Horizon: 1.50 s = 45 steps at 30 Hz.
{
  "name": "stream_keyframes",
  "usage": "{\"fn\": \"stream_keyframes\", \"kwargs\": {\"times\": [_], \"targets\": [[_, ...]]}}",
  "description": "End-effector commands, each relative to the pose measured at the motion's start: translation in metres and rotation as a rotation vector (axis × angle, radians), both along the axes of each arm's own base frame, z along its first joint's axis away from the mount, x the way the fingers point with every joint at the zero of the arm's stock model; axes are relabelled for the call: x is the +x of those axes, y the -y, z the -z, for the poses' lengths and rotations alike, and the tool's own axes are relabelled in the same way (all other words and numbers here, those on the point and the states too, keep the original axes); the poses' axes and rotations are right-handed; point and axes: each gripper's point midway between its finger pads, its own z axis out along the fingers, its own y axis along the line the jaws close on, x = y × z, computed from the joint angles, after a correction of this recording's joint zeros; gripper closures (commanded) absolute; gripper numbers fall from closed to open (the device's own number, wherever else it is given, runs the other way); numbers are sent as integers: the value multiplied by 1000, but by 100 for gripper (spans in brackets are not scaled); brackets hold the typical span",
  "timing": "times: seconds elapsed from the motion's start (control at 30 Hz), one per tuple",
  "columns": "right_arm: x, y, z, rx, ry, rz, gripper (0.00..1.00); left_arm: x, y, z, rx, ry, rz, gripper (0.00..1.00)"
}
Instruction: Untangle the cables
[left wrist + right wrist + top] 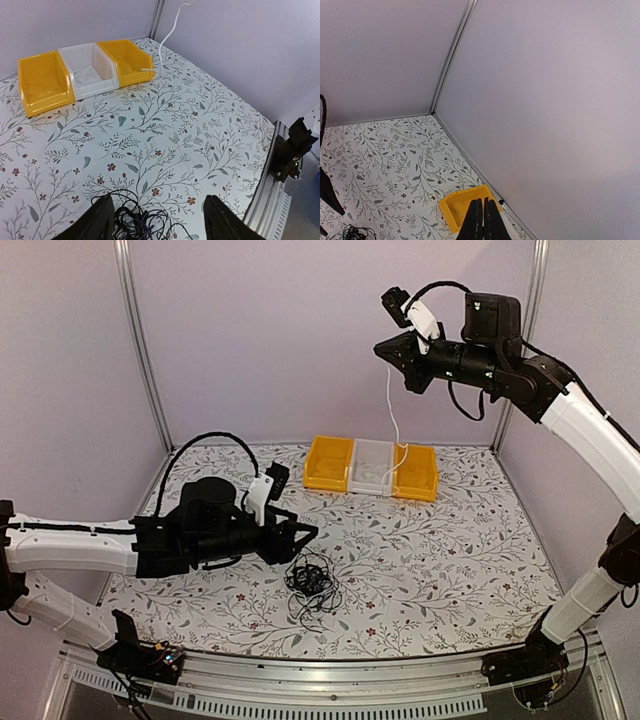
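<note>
The cables (312,585) are a loose clump of thin black wires lying on the floral table, also seen in the left wrist view (135,220) and at the bottom left of the right wrist view (355,232). My left gripper (305,533) hovers low just left of the clump, open, with its fingers (159,200) standing wide on either side above the clump's far edge and nothing held. My right gripper (385,352) is raised high at the back right, its fingers (483,201) pressed together. A thin white cable (393,415) hangs from it in the air.
Three bins stand in a row at the back: yellow (328,462), white (372,465), yellow. The left wrist view shows them too (42,82), with the white cable (172,27) hanging in front of the right yellow one. Lilac walls close the back and sides. A metal rail (330,670) runs along the near edge.
</note>
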Motion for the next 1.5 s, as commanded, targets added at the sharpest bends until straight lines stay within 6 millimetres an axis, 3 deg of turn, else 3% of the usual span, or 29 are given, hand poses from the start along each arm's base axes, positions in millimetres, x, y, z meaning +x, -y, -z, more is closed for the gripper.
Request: {"fn": "stream_keyframes", "kwargs": {"times": [0.0,0.4,0.63,0.8,1.13,1.3,1.47], "targets": [[31,23,-5,50,24,78,100,2,-5,-8,7,-16,-49,36],[131,92,28,13,71,276,100,3,-14,-13,11,-50,-94,37],[181,107,61,-48,51,326,100,0,-19,-9,50,-70,-94,38],[208,110,100,-81,-9,344,100,1,-25,-11,42,-72,-123,38],[217,107,208,-126,-300,324,100,-2,-36,-5,13,-122,-173,38],[207,109,259,-141,-455,324,100,-2,-40,-7,2,-117,-186,38],[197,109,298,-168,-586,288,100,-1,-41,-7,13,-116,-195,39]]}}
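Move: The right yellow bin, where I am taking the white cable pinched in my right hand, lies about 19 cm ahead of that hand, 13 cm to its right and 45 cm below. The clear bin adjoins it, 11 cm to its left; the left yellow bin is 22 cm to its left. From my left hand the right yellow bin is some 32 cm ahead and 26 cm to the right, while the black tangle sits about 20 cm below, 2 cm back and 4 cm right. I carry the dangling white cable with my right hand about 20 cm forward and 11 cm right towards the right yellow bin, sinking more and more until I drop almost straight down over it, some 26 cm lower in all. My shut fingers keep their pinch while the wrist turns clockwise and tips down about 25 degrees. My open left hand eases 4 cm left, away from the tangle. ##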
